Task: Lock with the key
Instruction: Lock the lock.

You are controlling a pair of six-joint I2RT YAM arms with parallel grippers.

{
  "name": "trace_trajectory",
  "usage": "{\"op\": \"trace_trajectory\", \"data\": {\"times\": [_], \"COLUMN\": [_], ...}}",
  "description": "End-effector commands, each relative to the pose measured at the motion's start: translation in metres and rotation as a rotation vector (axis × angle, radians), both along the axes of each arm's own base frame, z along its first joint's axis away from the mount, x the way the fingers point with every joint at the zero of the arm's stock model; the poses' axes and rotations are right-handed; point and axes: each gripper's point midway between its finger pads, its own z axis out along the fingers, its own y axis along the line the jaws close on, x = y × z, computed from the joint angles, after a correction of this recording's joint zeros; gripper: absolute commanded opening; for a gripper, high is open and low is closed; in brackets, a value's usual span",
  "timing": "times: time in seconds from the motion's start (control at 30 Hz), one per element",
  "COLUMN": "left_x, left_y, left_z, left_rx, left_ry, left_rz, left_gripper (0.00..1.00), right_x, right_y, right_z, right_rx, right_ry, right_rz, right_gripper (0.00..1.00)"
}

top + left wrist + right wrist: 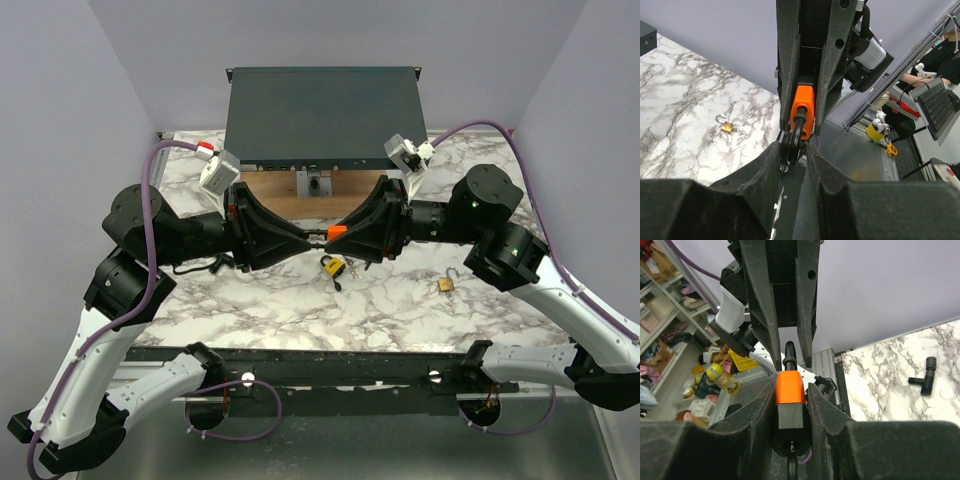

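Note:
Above the middle of the table my two grippers meet tip to tip. The key (337,231) hangs between them: an orange head (790,387) with a black block behind it. My right gripper (791,390) is shut on that head, one finger on each side. A dark loop (796,132) sticks out of the orange end (802,107) and sits between the tips of my left gripper (792,150), which stand narrowly around it. In the top view the left gripper (312,234) and the right gripper (345,235) are almost touching.
A yellow-bodied padlock (333,266) lies on the marble just below the grippers. A small brass padlock (447,284) lies to the right, its shackle open. A dark metal box (320,110) stands at the back over a wooden shelf (290,188). A black T-shaped piece (926,376) lies at the left.

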Motion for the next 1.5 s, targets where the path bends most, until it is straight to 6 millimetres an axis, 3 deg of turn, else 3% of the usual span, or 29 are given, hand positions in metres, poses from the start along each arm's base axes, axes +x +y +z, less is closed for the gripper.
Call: {"op": "trace_trajectory", "data": {"times": [0.0, 0.17, 0.37, 0.5, 0.73, 1.03, 1.2, 1.33, 1.47], "left_x": [-0.004, -0.003, -0.003, -0.008, -0.022, -0.043, -0.043, -0.038, -0.037], "left_y": [0.001, 0.000, -0.001, 0.002, 0.023, 0.039, 0.042, 0.040, 0.039], "left_z": [0.006, 0.005, 0.003, 0.009, 0.040, 0.065, 0.070, 0.070, 0.072], "left_rx": [-0.017, -0.017, -0.012, -0.041, -0.138, -0.198, -0.207, -0.210, -0.218], "left_ry": [-0.023, -0.021, -0.015, -0.051, -0.184, -0.265, -0.257, -0.241, -0.238], "left_rz": [-0.018, -0.019, -0.034, -0.029, 0.050, 0.064, 0.082, 0.090, 0.094], "left_gripper": [0.26, 0.20, 0.00, 0.00, 0.00, 0.00, 0.00, 0.00, 0.00], "right_x": [-0.007, -0.007, -0.005, -0.004, -0.015, -0.025, -0.032, -0.034, -0.029], "right_y": [-0.002, -0.002, 0.001, 0.002, -0.006, -0.008, -0.010, -0.006, 0.002], "right_z": [0.011, 0.012, 0.010, 0.012, 0.036, 0.054, 0.063, 0.067, 0.059], "right_rx": [0.027, 0.028, 0.024, 0.031, 0.113, 0.183, 0.236, 0.251, 0.227], "right_ry": [-0.028, -0.028, -0.022, -0.024, -0.069, -0.110, -0.150, -0.173, -0.164], "right_rz": [0.028, 0.032, 0.031, 0.029, 0.057, 0.115, 0.149, 0.185, 0.185], "right_gripper": [0.01, 0.01, 0.01, 0.01, 0.42, 0.66, 0.74, 0.74, 0.71]}}
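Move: The orange lock is gripped in the right fingers, its middle about 1 cm left of that hand point. From the left hand it lies some 4 cm to the right, level in height and reach, with its shackle standing between the still-open left fingertips. Far below, roughly 45 cm down, the yellow lock lies about 13 cm ahead and 5 cm right of the left hand, with loose keys another 4 cm right of it. The orange lock's shackle is pinched as the left fingers close while both hands stay nearly still. The right fingers then open off the body and that hand goes up over 5 cm and back about 2.5, fingertips tilting up some 10 degrees. Meanwhile the left hand carries the lock about 5 cm up, 4 back and 3 left, its fingertips also tipping up. ##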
